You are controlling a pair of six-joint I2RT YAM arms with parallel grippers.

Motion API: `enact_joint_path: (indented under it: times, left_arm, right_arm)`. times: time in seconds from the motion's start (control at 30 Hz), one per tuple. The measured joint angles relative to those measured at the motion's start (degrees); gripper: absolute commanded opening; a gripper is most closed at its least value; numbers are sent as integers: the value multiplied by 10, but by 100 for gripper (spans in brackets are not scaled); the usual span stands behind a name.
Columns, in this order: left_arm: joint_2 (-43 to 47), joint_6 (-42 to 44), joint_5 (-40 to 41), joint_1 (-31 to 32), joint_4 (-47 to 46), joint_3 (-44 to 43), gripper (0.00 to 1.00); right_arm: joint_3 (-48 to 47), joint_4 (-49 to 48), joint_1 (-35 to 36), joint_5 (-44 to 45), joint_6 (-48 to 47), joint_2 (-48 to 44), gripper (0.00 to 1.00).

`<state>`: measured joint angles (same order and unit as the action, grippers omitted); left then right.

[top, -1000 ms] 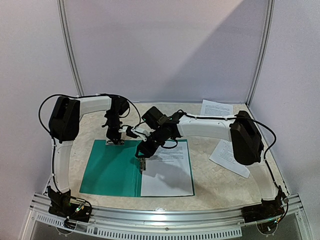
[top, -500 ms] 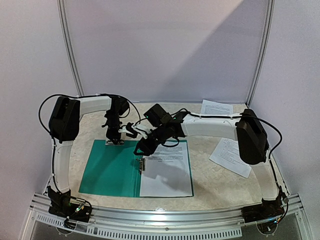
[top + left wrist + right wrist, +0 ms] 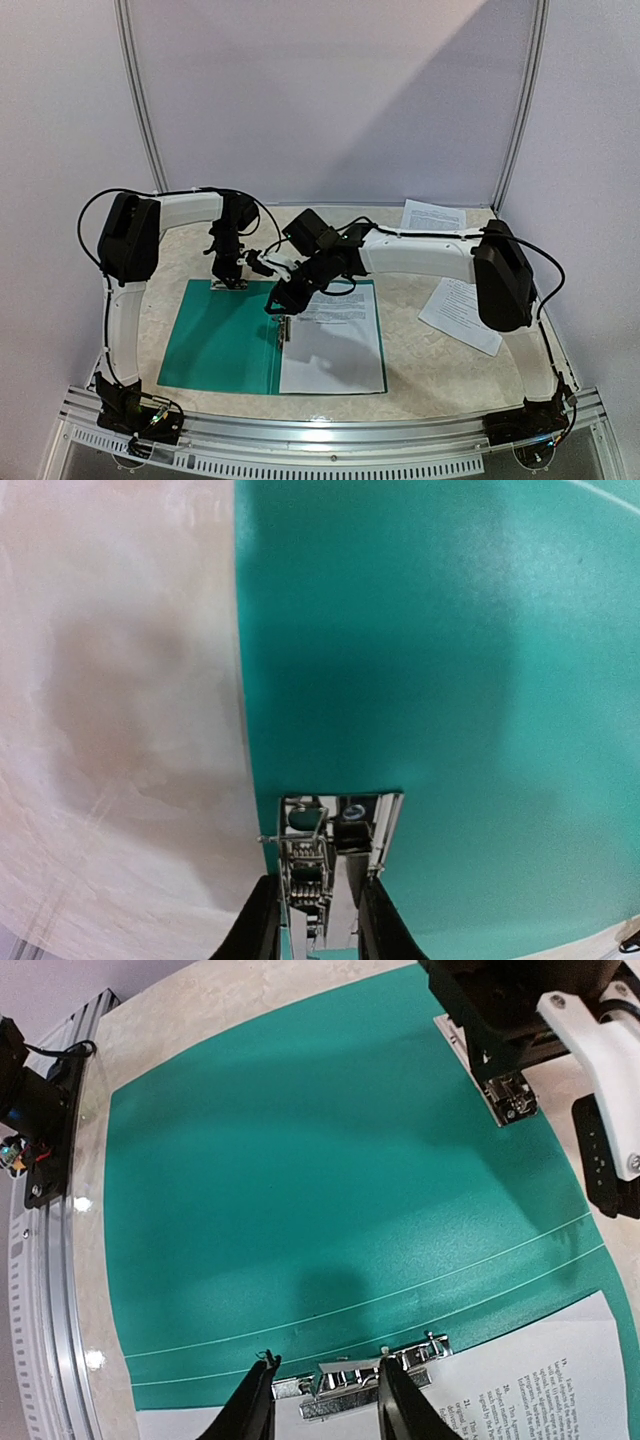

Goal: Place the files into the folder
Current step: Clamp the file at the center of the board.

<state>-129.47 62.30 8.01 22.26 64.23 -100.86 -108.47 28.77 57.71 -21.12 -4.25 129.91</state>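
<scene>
The teal folder [image 3: 215, 340] lies open on the table, one printed file [image 3: 335, 345] on its right half. In the left wrist view my left gripper [image 3: 322, 930] is shut on a metal clip [image 3: 325, 845] at the far edge of the folder [image 3: 450, 680]. In the top view it is the left gripper [image 3: 228, 282] at the middle of the far edge of the folder's left half. My right gripper [image 3: 281, 308] hovers at the spine. In its own wrist view the right gripper [image 3: 325, 1405] is open, fingers either side of the spine clip [image 3: 375, 1380], which lies on the file [image 3: 540, 1370].
Two more loose files lie on the table: one at the back right [image 3: 433, 215], one to the right of the folder [image 3: 460, 315]. A metal rail [image 3: 330, 435] runs along the near edge. Walls close off the back and sides.
My right gripper has shifted slightly left over the spine clip and its elbow has swung right. The left arm and the folder have stayed put.
</scene>
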Motion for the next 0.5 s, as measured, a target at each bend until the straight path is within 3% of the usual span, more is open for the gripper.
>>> enact_joint_path:
  times: [0.17, 0.33, 0.5]
  left_arm:
    - [-3, 0, 0, 0, 4, -5, 21]
    - [-4, 0, 0, 0, 5, -6, 21]
    - [-4, 0, 0, 0, 6, -6, 21]
  right_arm:
    - [-8, 14, 1, 0, -4, 19, 30]
    - [-11, 21, 2, 2, -8, 31, 14]
    - [-16, 24, 2, 2, -7, 31, 5]
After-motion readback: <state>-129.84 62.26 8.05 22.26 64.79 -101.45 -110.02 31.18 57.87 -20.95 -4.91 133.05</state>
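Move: The centre clip, on the file's left edge, lies roughly 8 cm below the right hand, 1 cm ahead and 2 cm to its right. At much the same depth, the file's middle is about 13 cm right and 2 cm back, and the edge clip is some 13 cm ahead and 10 cm left. For the left hand, the centre clip lies about 12 cm back and 12 cm right, level with the fingers. The centre clip is what the right hand sinks towards, about 3 cm nearly straight down, slowing at the end, while its left-and-down slanting fingers close from over a third open to almost shut. No contact is visible. The left hand stays put, fingers still around the edge clip. ##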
